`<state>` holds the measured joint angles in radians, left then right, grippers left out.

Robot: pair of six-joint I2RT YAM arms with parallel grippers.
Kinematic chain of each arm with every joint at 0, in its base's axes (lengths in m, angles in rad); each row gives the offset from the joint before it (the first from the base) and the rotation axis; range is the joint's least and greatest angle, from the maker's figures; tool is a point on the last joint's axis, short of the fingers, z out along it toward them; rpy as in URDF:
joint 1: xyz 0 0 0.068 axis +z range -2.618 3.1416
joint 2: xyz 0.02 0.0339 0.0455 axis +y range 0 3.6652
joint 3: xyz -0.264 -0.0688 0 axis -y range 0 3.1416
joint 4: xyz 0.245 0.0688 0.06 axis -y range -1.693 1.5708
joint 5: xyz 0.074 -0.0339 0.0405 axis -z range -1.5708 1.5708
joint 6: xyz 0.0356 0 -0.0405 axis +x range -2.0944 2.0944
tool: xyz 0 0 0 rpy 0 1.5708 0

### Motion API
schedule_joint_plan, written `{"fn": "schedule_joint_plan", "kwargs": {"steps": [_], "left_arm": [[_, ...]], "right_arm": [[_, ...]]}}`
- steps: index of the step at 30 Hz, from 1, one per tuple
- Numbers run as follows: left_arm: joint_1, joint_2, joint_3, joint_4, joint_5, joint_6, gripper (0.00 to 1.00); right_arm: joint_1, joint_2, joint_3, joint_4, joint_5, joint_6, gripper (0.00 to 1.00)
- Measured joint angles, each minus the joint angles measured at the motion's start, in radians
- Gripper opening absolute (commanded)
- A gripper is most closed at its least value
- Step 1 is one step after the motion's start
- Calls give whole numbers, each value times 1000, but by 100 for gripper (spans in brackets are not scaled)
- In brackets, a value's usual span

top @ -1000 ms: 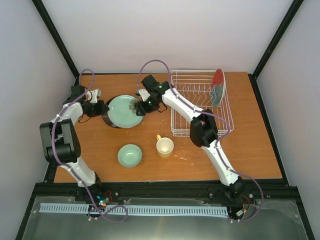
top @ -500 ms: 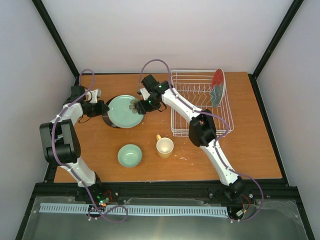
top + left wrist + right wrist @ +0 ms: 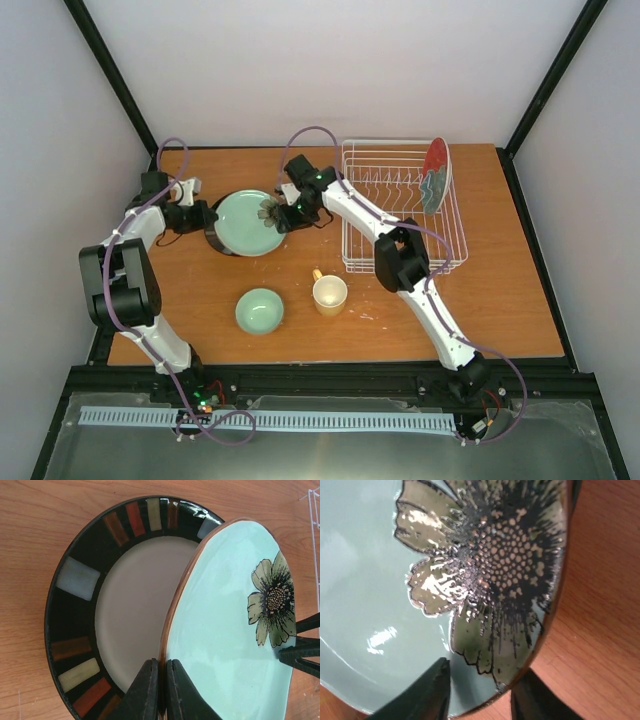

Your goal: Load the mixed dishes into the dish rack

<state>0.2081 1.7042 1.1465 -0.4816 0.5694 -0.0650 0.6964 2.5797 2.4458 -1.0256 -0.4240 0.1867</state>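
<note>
My left gripper (image 3: 161,690) is shut on the near rim of the mint-green plate (image 3: 225,630), which has a dark rim and an olive flower. It holds that plate tilted up off the dark plate with the cream centre (image 3: 75,575) lying under it. In the top view the left gripper (image 3: 205,217) is at the mint-green plate's (image 3: 245,222) left edge. My right gripper (image 3: 275,213) is at its right edge. In the right wrist view the right gripper (image 3: 480,695) is open, its jaws straddling the flowered rim of the plate (image 3: 370,555).
The white wire dish rack (image 3: 400,205) stands at the back right with the red plate (image 3: 435,175) upright at its right end. A small mint-green bowl (image 3: 260,310) and a cream-yellow mug (image 3: 330,294) stand on the table in front.
My right gripper has come down a little at the mint-green plate's right rim. The left gripper and the plate have stayed as they were.
</note>
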Motion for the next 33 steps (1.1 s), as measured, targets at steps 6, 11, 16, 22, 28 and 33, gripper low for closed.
{"fn": "schedule_joint_plan", "kwargs": {"steps": [6, 11, 16, 22, 28, 33], "left_arm": [[14, 0, -21, 13, -4, 5, 1], [17, 9, -43, 32, 15, -1, 1], [19, 16, -54, 65, 22, -10, 1], [20, 37, -54, 82, 27, -20, 32], [13, 52, -54, 94, 37, -28, 51], [-2, 66, -55, 110, 47, -25, 63]], "right_arm": [[-38, 9, -1, 35, -93, 82, 3], [-72, 9, 3, 88, -149, 99, 3], [-72, 4, -21, 112, -156, 95, 3], [-72, -6, -33, 137, -173, 92, 3], [-64, -31, -50, 163, -196, 72, 3], [-43, -45, -77, 173, -222, 43, 3]]}}
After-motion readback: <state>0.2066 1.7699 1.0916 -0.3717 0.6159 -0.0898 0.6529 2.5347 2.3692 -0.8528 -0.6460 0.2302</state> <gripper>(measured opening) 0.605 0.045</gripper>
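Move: The green plate is still pinched by the left hand at its left rim: its middle is about 8 cm to the right of that hand, 1 cm back and slightly lower. From the right hand, around its right rim, that middle is some 8 cm left, level, slightly higher. The black-rimmed plate sits 11 cm left of the right hand, level, 6 cm below; the mug 16 cm back, 11 right; the dish rack 28 cm right, 4 farther out. Shut the right gripper on the green plate's right rim while easing it about 3 cm forward, and keep that pinch. Then let the left gripper, sinking some 3 cm in all, open wide and release the left rim as the right hand lifts a further 2 cm, draws back and a little left, its left side rolled up about 15 degrees since the start. ##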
